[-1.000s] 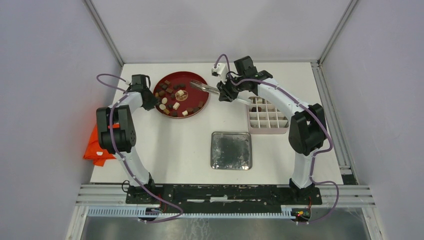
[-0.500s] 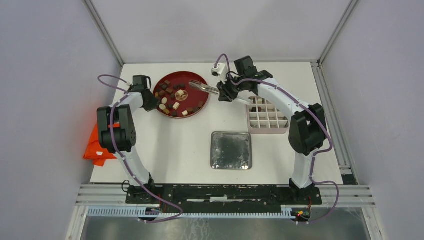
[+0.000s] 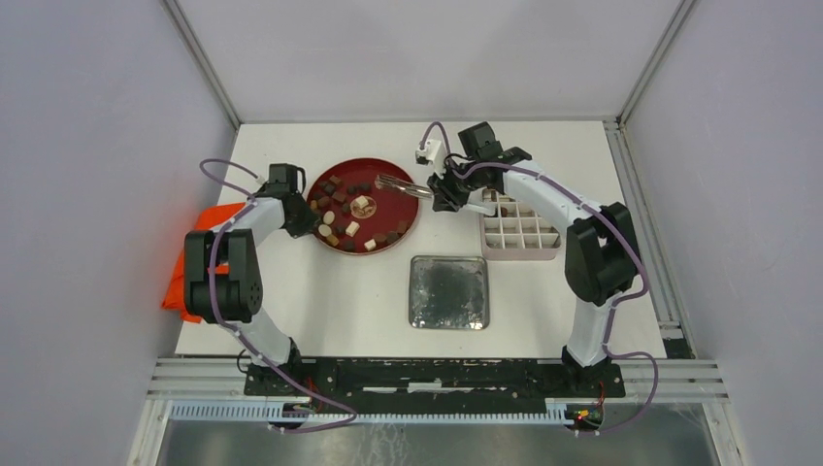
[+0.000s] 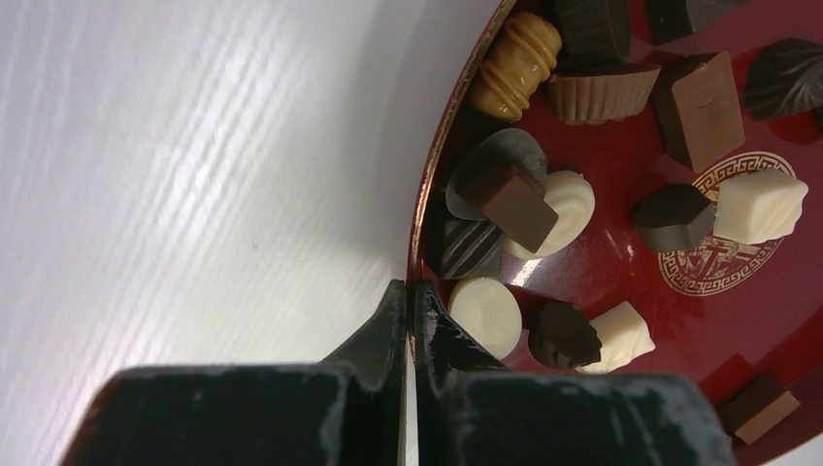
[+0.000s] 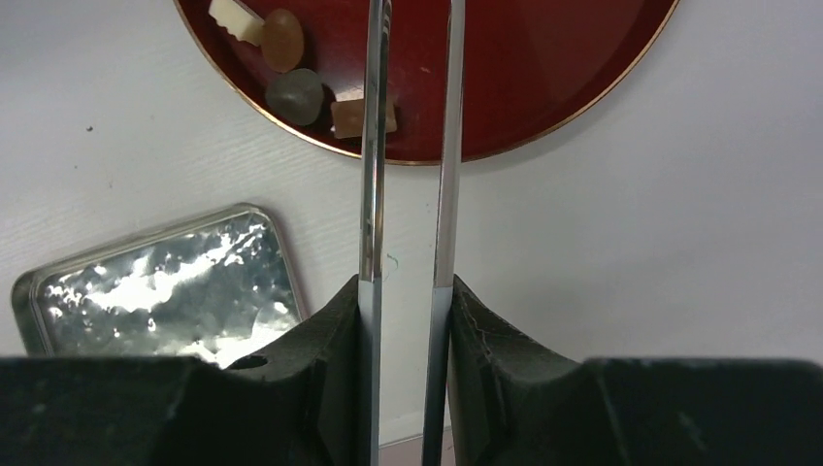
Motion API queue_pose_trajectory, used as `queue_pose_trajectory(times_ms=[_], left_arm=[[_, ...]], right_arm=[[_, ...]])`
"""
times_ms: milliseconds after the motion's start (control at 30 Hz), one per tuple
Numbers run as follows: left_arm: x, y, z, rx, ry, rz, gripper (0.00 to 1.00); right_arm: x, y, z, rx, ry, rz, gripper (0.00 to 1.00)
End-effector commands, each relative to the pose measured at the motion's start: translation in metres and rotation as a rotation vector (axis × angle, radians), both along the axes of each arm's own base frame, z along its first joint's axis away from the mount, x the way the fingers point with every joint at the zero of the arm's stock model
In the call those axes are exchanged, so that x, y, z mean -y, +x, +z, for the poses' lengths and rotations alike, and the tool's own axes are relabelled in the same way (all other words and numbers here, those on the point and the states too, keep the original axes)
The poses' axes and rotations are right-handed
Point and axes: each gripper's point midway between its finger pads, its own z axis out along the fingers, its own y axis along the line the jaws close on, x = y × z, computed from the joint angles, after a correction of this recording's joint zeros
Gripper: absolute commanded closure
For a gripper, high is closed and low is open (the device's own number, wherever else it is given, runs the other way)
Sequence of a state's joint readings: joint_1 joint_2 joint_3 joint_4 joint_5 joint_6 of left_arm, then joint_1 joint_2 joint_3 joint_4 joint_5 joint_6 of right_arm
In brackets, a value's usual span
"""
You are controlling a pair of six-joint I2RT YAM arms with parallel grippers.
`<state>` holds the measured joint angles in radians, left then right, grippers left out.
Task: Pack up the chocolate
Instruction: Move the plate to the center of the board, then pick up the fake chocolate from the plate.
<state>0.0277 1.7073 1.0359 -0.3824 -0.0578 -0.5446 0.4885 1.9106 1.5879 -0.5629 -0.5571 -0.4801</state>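
Observation:
Several pieces of chocolate, dark, light brown and cream-white, lie on the round dark-red plate. My left gripper is shut on the plate's left rim; its jaws pinch the edge beside a round white chocolate. My right gripper is shut on metal tongs, whose two arms reach over the plate with a gap between them. The tong tips run out of the right wrist view. A few chocolates lie left of the tongs.
A pale grid box stands at the right, under the right arm, with a few dark pieces in its far cells. A shiny metal lid lies in the near middle. An orange cloth hangs off the table's left edge.
The left gripper has shut on the plate's rim, and the plate has slid nearer and to the right. The right arm with the tongs has shifted slightly nearer.

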Motion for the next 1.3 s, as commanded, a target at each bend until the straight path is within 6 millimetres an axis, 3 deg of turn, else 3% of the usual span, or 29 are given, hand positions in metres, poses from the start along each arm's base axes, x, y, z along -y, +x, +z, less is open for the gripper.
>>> queue_pose_trajectory(times_ms=[0,200,467,533,600,733,867,967,1167,1267], left_arm=[[0.021,-0.021,0.026,0.025,0.021,-0.105,0.98],[0.025,-0.04,0.035,0.019,0.035,-0.14,0.98],[0.023,-0.054,0.024,-0.031,0.051,-0.173,0.98],[0.022,-0.055,0.021,-0.036,0.061,-0.17,0.91],[0.02,-0.054,0.021,-0.037,0.07,-0.163,0.79],[0.017,-0.049,0.032,-0.004,0.087,-0.154,0.6],[0.015,-0.043,0.061,0.077,0.095,-0.145,0.47],[0.026,-0.041,0.091,0.169,0.063,-0.201,0.38],[0.066,-0.048,0.169,0.491,-0.009,-0.491,0.32],[0.066,-0.059,0.209,0.685,0.066,-0.556,0.2]], right_arm=[[0.012,-0.009,0.02,0.097,-0.007,0.029,0.63],[0.021,-0.021,0.01,0.099,-0.031,0.035,0.63],[0.028,-0.013,0.006,0.143,-0.079,0.035,0.63],[0.027,-0.014,0.004,0.137,-0.078,0.038,0.63],[0.026,-0.015,0.004,0.126,-0.07,0.036,0.63],[0.023,-0.013,0.008,0.119,-0.058,0.027,0.63],[0.022,-0.012,0.016,0.127,-0.045,0.019,0.63],[0.021,-0.011,0.018,0.138,-0.04,0.013,0.62],[0.017,-0.006,0.017,0.151,-0.034,0.007,0.62],[0.014,-0.004,0.016,0.167,-0.041,0.01,0.62]])
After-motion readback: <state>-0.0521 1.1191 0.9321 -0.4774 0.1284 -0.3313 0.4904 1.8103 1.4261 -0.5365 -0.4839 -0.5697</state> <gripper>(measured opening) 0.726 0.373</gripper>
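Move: The plate's left rim, a bit nearer the base than its middle, is already pinched in the shut left fingers. The plate's middle lies about 6 cm ahead and 13 cm right of that hand, the board's centre some 26 cm right and level. The silver tray is roughly 16 cm back and 35 cm right, a couple of cm lower. From the right hand, the plate's middle is about 20 cm left, 4 cm ahead and 12 cm below. The plate is dragged by its rim: the left hand pulls it about 6 cm back and 3 cm right, towards the silver tray, rising a couple of cm midway and settling again. The fingers then open wide, let go and climb some 13 cm, tipping outward and twisting clockwise. The right hand, still gripping the serving tongs, eases 3 cm back and right and 2 cm down early on. ##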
